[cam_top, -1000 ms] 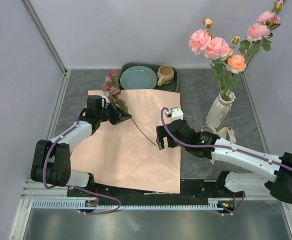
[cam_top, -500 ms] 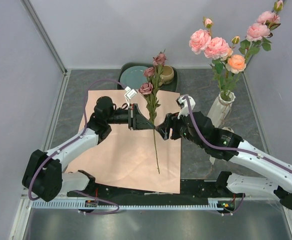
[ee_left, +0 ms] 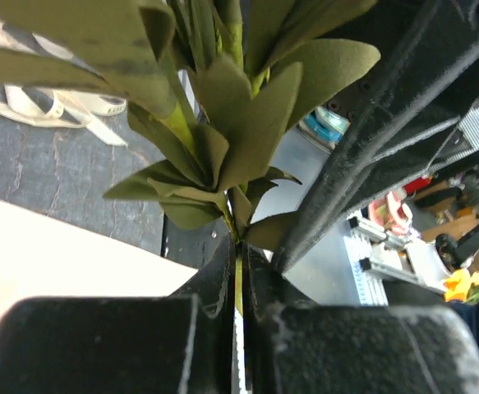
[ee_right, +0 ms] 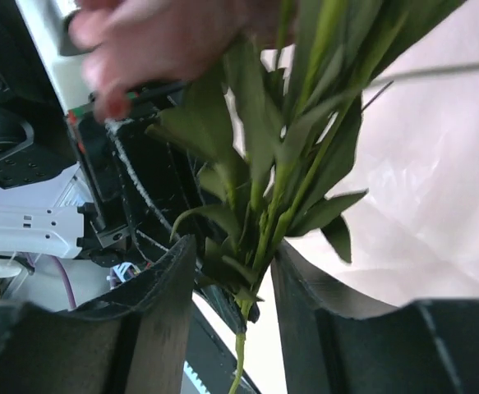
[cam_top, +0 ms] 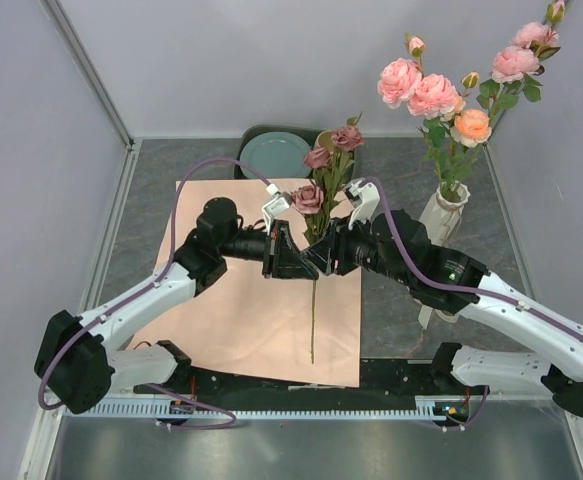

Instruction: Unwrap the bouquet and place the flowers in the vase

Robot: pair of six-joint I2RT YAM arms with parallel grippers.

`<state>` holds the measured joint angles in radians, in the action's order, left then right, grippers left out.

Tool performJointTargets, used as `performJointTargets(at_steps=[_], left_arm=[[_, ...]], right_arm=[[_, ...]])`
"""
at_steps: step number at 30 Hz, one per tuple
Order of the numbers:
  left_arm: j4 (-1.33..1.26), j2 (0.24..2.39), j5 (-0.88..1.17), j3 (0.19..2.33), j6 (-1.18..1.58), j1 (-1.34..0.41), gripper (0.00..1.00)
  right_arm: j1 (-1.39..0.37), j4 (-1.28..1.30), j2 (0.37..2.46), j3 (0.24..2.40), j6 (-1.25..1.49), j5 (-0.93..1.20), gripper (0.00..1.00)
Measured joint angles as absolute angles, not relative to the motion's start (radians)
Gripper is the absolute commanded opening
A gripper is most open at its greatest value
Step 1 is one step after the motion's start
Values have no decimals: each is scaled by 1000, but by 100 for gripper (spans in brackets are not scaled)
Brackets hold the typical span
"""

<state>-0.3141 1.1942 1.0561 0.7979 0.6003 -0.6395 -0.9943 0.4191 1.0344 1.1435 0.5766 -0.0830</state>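
Note:
My left gripper (cam_top: 293,262) (ee_left: 239,246) is shut on the thin green stem (cam_top: 312,320) of a mauve-bloomed flower spray (cam_top: 309,198), just under its leaves (ee_left: 223,123), holding it above the bouquet's flat salmon-pink paper (cam_top: 231,300). My right gripper (cam_top: 321,255) (ee_right: 232,246) comes in from the right. Its jaws stand apart on either side of the same stem (ee_right: 260,271), with a gap on one side. The cream ribbed vase (cam_top: 438,222) at the right holds pink and peach roses (cam_top: 433,95).
A dark tray (cam_top: 256,135) with a teal plate (cam_top: 274,153) sits at the back behind the paper. Cream ribbon (ee_left: 50,103) lies on the dark tabletop near the vase. Grey walls close in left, back and right.
My left gripper lifted the mauve spray off the paper, swung it upright and carried it right. My right gripper moved up to the stem and its jaws narrowed around it.

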Motion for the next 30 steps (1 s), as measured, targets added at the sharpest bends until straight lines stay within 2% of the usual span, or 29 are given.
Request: performJointTargets(at_steps=[5, 8, 12, 13, 16, 17, 19, 20, 25, 30], left_arm=[[-244, 1164, 1043, 804, 536, -664, 2], [-216, 1155, 1032, 814, 507, -672, 2], [-196, 1155, 1026, 821, 491, -675, 2], [-191, 1155, 1023, 822, 488, -676, 5], [-170, 1155, 1013, 830, 469, -676, 28], [-155, 1155, 1003, 837, 461, -677, 39], [-121, 1155, 986, 857, 442, -677, 46], [-100, 1155, 973, 867, 434, -677, 53], [-30, 1154, 912, 893, 403, -677, 63], [25, 1153, 850, 897, 387, -677, 64]], right_arm=[[-993, 434, 1044, 1143, 580, -72, 41], [-993, 440, 1044, 1143, 580, -73, 32], [-993, 442, 1043, 1143, 580, -71, 14], [-993, 443, 1043, 1143, 580, -72, 12], [-993, 445, 1040, 1143, 579, -76, 6], [-993, 447, 1036, 1143, 579, -83, 5], [-993, 459, 1020, 1143, 572, -105, 1], [-993, 470, 1008, 1144, 566, -125, 0], [-992, 580, 966, 1243, 514, -266, 0], [-992, 680, 955, 1420, 432, -458, 0]])
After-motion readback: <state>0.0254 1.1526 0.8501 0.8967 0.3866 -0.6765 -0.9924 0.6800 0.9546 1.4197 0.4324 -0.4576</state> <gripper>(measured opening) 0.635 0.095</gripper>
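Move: The mauve flowers' stems stand between the right hand's half-open fingers, right at the hand point; the left fingertips pinch them about 3 cm lower. From the right hand the white vase is roughly 20 cm ahead, 26 cm right and 18 cm below. The loose ribbon lies some 13 cm ahead and 27 cm right, about 31 cm down. From the left hand, the gripping spot is about 3 cm straight above. Right fingers pinch the mauve stems, left fingers release, then right lifts them some 13 cm up and right. ##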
